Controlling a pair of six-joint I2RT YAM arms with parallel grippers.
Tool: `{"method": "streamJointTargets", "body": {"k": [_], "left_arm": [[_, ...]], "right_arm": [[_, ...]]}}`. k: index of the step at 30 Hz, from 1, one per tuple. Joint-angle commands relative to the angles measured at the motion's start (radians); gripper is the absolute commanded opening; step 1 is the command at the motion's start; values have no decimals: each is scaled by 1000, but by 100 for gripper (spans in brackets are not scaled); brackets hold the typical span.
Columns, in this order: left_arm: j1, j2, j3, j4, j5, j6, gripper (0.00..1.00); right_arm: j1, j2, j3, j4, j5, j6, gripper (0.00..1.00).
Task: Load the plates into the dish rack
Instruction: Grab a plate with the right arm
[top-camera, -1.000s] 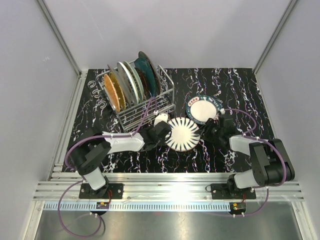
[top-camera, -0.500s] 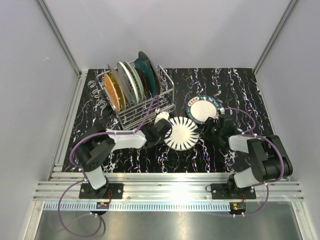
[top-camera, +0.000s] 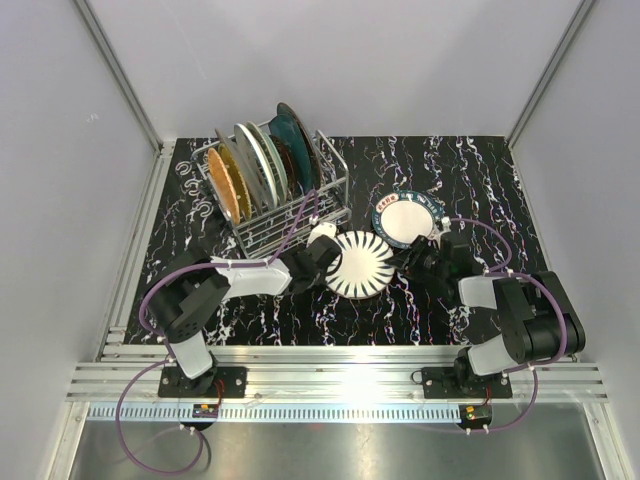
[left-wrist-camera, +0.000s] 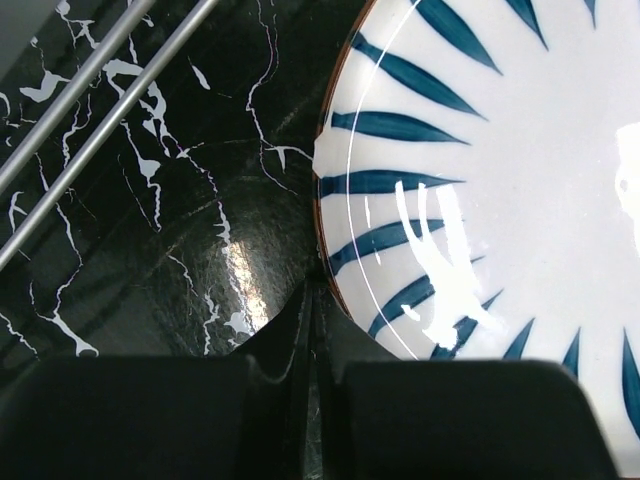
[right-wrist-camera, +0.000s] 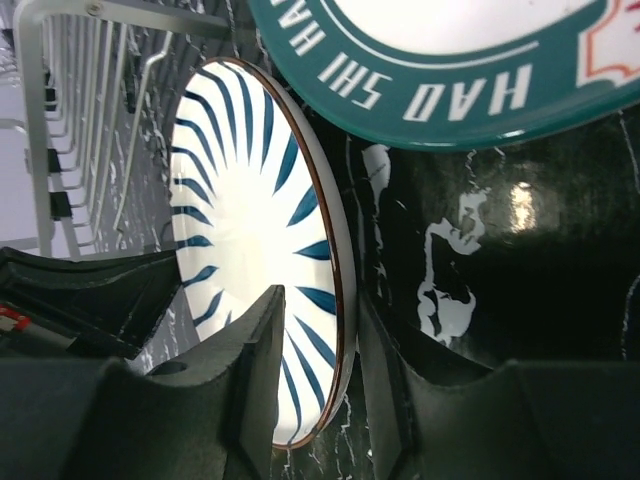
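Note:
A white plate with dark radial stripes (top-camera: 362, 265) lies between both grippers, in front of the dish rack (top-camera: 332, 190). My left gripper (top-camera: 322, 262) is shut, its tips (left-wrist-camera: 315, 288) against the plate's left edge (left-wrist-camera: 480, 180). My right gripper (top-camera: 414, 262) is open and straddles the plate's right rim (right-wrist-camera: 335, 300). One finger (right-wrist-camera: 262, 350) is over the striped face and the other (right-wrist-camera: 378, 345) is behind the rim. Several plates (top-camera: 255, 165) stand upright in the rack, an orange one at the left.
A teal-rimmed plate with a white centre (top-camera: 407, 220) lies flat just behind my right gripper, its lettered rim (right-wrist-camera: 450, 90) close to the striped plate. The rack's wires (right-wrist-camera: 60, 120) show beyond the striped plate. Grey walls enclose the black marbled table (top-camera: 480, 180).
The right gripper has stayed at the striped plate's rim and its jaws have narrowed. The left gripper and the plate have shifted slightly toward the rack.

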Motion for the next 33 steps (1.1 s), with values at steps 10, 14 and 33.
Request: {"method": "streamJointTargets", "body": {"k": [10, 14, 33], "left_arm": [[-12, 27, 30, 80, 48, -3, 3], [-12, 30, 30, 84, 51, -3, 3], [-12, 27, 36, 84, 76, -12, 2]], "right_arm": [[17, 10, 3, 300, -211, 130, 42], [19, 36, 8, 335, -248, 141, 41], [108, 88, 107, 182, -182, 78, 38]]}}
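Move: The plate with blue stripes already has its right rim between the right fingers and leans a little; its middle is about 6 cm left of the right hand, level with it fore and aft and some 2 cm lower. From that hand, the green-rimmed plate lies roughly 9 cm ahead and 4 cm to the right, and the dish rack's middle some 14 cm ahead and 21 cm left. From the left hand, the striped plate's middle is about 7 cm right, 2 cm ahead. Keeping the striped plate's right rim between its fingers, the right hand lifts it by about 3.5 cm while edging forward, the hand's left side rolling up and its fingertips tipping up by some 8 degrees each, then holds that height and works mainly left, towards the left hand, for about 3.5 cm left in all. The left hand stays low with its shut fingers at the plate's left rim, bracing that side as the right rim comes up. ##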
